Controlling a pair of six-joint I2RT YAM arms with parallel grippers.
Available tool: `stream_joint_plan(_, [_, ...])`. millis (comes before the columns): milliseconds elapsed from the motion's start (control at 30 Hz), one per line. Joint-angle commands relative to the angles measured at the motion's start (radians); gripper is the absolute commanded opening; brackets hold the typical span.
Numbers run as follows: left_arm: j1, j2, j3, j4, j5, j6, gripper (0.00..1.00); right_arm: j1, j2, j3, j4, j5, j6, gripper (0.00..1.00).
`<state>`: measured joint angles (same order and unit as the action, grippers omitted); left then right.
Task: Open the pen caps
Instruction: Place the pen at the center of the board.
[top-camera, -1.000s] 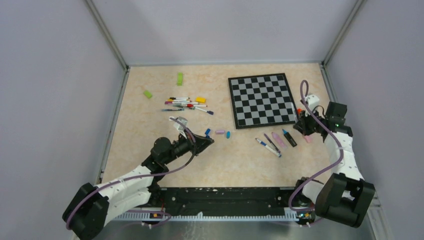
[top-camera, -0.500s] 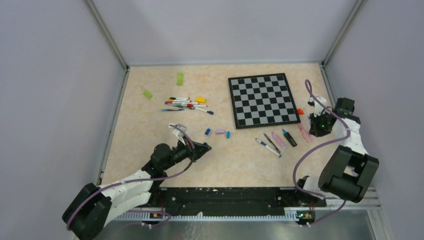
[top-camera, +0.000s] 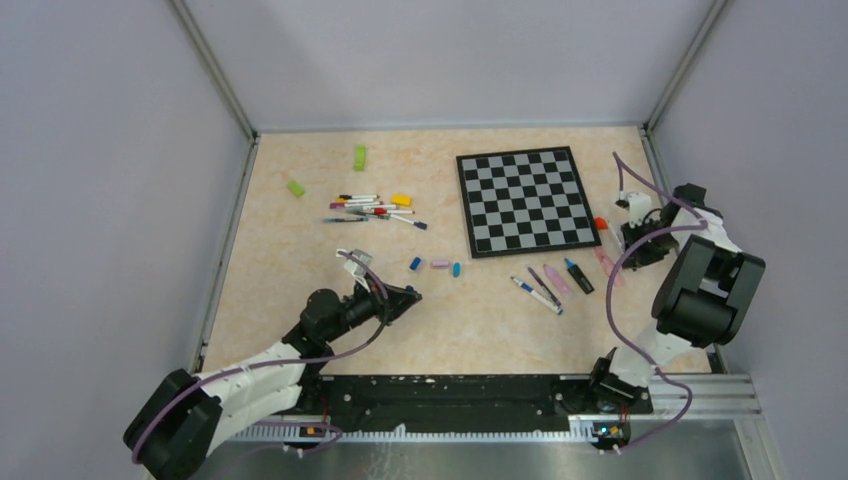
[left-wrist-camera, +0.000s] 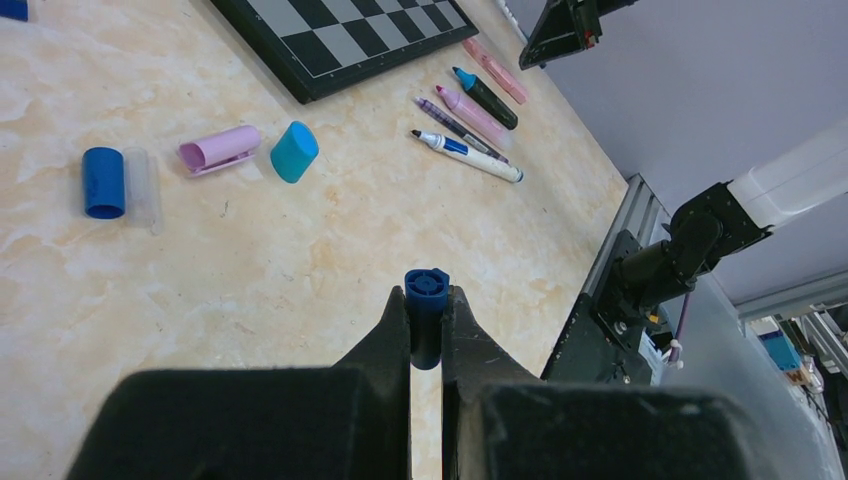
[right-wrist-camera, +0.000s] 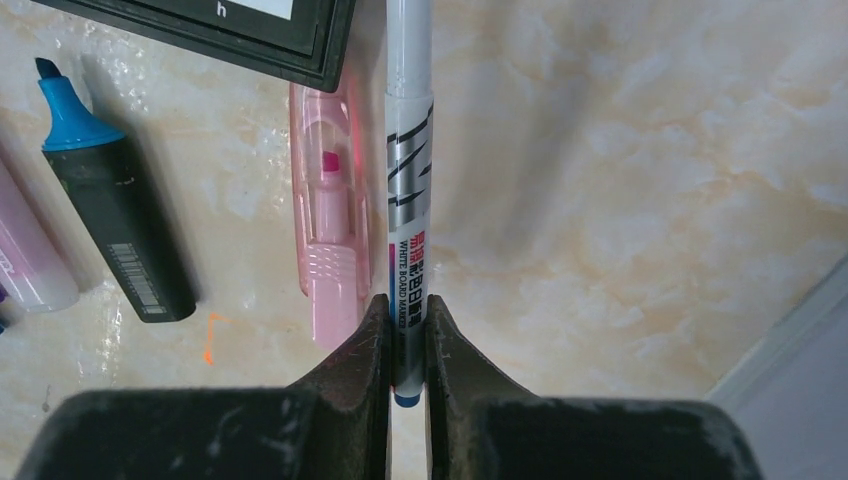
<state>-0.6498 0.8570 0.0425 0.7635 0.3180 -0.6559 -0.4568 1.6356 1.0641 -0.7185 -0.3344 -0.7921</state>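
Note:
My left gripper (left-wrist-camera: 427, 303) is shut on a dark blue pen cap (left-wrist-camera: 427, 290), held well above the front half of the table. Three loose pen caps, blue (left-wrist-camera: 103, 182), pink (left-wrist-camera: 220, 148) and cyan (left-wrist-camera: 294, 152), lie beyond it. My right gripper (right-wrist-camera: 406, 312) is shut on a white whiteboard marker pen (right-wrist-camera: 408, 180) with a blue end, low over the table beside a pink highlighter (right-wrist-camera: 330, 220). A cluster of pens (top-camera: 370, 208) lies at mid-left. Several uncapped pens (top-camera: 555, 282) lie below the chessboard.
The chessboard (top-camera: 523, 200) fills the back right, and its corner (right-wrist-camera: 250, 30) is close to the held marker. Two green blocks (top-camera: 359, 157) (top-camera: 295, 187) and a yellow block (top-camera: 401, 199) lie at the back left. A black highlighter (right-wrist-camera: 110, 220) lies left of the pink one.
The right arm has folded back toward the right wall, carrying the marker off the chessboard's right edge. The left gripper drew back slightly toward the front with the blue cap.

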Motion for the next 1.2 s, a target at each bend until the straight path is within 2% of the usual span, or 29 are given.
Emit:
stream_joint_plan(0, [0.004, -0.021, -0.010, 0.036, -0.019, 0.020, 0.00, -0.014, 0.043, 0.046, -0.036, 0.017, -0.016, 0.07])
stream_joint_plan(467, [0.003, -0.017, -0.007, 0.036, -0.019, 0.021, 0.00, -0.024, 0.097, 0.046, -0.058, 0.025, -0.023, 0.14])
stream_joint_plan(800, [0.003, -0.019, -0.004, 0.036, -0.004, 0.020, 0.00, -0.030, 0.120, 0.058, -0.078, 0.010, -0.019, 0.26])
stream_joint_plan(1167, [0.002, -0.021, 0.002, 0.037, 0.010, 0.017, 0.00, -0.031, 0.070, 0.089, -0.112, -0.038, -0.014, 0.32])
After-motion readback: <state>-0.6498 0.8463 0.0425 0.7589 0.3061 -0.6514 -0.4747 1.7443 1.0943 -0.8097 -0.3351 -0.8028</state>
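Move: The bare table strip for the marker held in the right gripper has its middle about 4 cm ahead, 2 cm left and 3 cm below that hand. The pink highlighter lies 2 cm ahead and 4 cm left, the black highlighter roughly 12 cm left and 1 cm back, and the board's near right corner some 8 cm ahead, 6 cm left, all about 3 cm lower. From the left hand, the strip is around 12 cm ahead, 49 cm right and 11 cm below. Lower the right gripper about 3 cm to the table while easing it some 2 cm back, tipping the fingers nearly 10 degrees closer to straight down. Start parting the fingers as you sink, then stay low and keep opening to about a third, letting go of the white marker alongside the pink highlighter's right side. ##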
